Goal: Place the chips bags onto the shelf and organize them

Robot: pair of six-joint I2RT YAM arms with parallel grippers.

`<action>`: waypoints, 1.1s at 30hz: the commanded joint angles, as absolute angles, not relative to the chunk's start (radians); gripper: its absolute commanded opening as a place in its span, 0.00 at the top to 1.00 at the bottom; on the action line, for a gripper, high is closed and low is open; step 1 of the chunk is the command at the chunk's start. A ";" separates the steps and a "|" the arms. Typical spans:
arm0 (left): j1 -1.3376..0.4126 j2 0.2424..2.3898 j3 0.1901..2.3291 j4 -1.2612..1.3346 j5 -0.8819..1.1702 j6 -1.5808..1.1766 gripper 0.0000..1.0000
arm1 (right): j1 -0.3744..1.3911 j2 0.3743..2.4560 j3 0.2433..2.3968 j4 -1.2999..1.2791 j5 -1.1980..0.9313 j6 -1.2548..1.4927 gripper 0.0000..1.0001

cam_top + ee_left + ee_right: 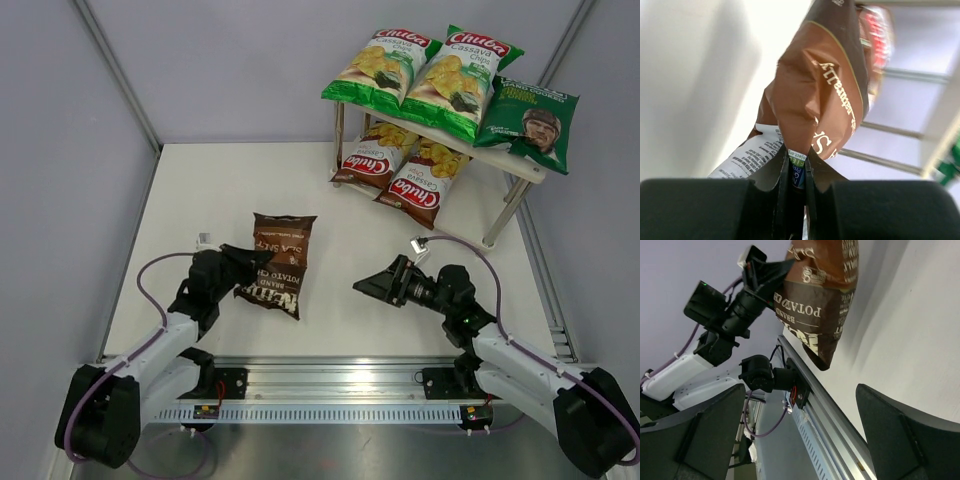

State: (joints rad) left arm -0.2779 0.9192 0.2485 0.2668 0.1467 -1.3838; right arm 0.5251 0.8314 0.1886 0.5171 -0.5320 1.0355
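The dark brown Kettle chips bag (283, 262) hangs over the white table, left of centre. My left gripper (252, 262) is shut on its left edge; in the left wrist view the jaws (797, 165) pinch the bag's (820, 85) seam. My right gripper (365, 285) stands open beside the bag's right side, with nothing between its fingers (801, 387). The shelf (520, 170) is at the back right. Its top board holds two green Chuba bags (385, 62) (462, 75) and the dark green portrait bag (530, 120). Two brown-red Chuba bags (377, 152) (425, 172) lean on the lower board.
An aluminium rail (340, 380) with both arm bases runs along the near edge. Grey walls close in the table at the left, back and right. The left arm (725, 310) shows in the right wrist view.
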 commanded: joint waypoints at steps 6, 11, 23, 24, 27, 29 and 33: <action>-0.483 0.962 0.403 0.554 0.005 -1.517 1.00 | 0.603 1.001 0.265 0.753 -0.491 0.962 0.00; -0.606 1.017 0.443 0.693 -0.040 -1.557 1.00 | 0.649 1.120 0.310 0.911 -0.546 0.942 0.00; -0.798 1.094 0.471 0.900 -0.140 -1.595 1.00 | 0.701 1.154 0.370 0.965 -0.414 0.881 0.03; -0.796 1.097 0.472 0.902 -0.127 -1.595 1.00 | 0.703 1.151 0.370 0.972 -0.417 0.874 0.08; -0.796 1.104 0.476 0.911 -0.107 -1.572 0.89 | 0.703 1.123 0.368 0.994 -0.454 0.839 0.48; -0.795 1.091 0.485 0.904 -0.100 -1.534 0.76 | 0.700 1.091 0.370 0.959 -0.474 0.801 0.65; -0.694 1.046 0.613 0.760 0.181 -1.258 0.25 | 0.701 0.987 0.408 0.751 -0.480 0.703 0.72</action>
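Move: The left gripper already pinches the brown potato chips bag. The open right gripper waits about 23 cm to its right, 10 cm farther back and some 4 cm higher. From the right gripper, the brown bag's middle is roughly 20 cm left, 9 cm ahead and 5 cm lower. The nearer Chuba bag on the lower shelf sits about 15 cm right of the right gripper and 31 cm ahead. Bring the left gripper up about 16 cm and 14 cm right, carrying the brown bag towards the right gripper while tipping its fingers up. Meanwhile ease the right gripper some 5 cm left, then 5 cm up, and close it on the bag's lower edge; then open the left fingers to hand the bag over. ##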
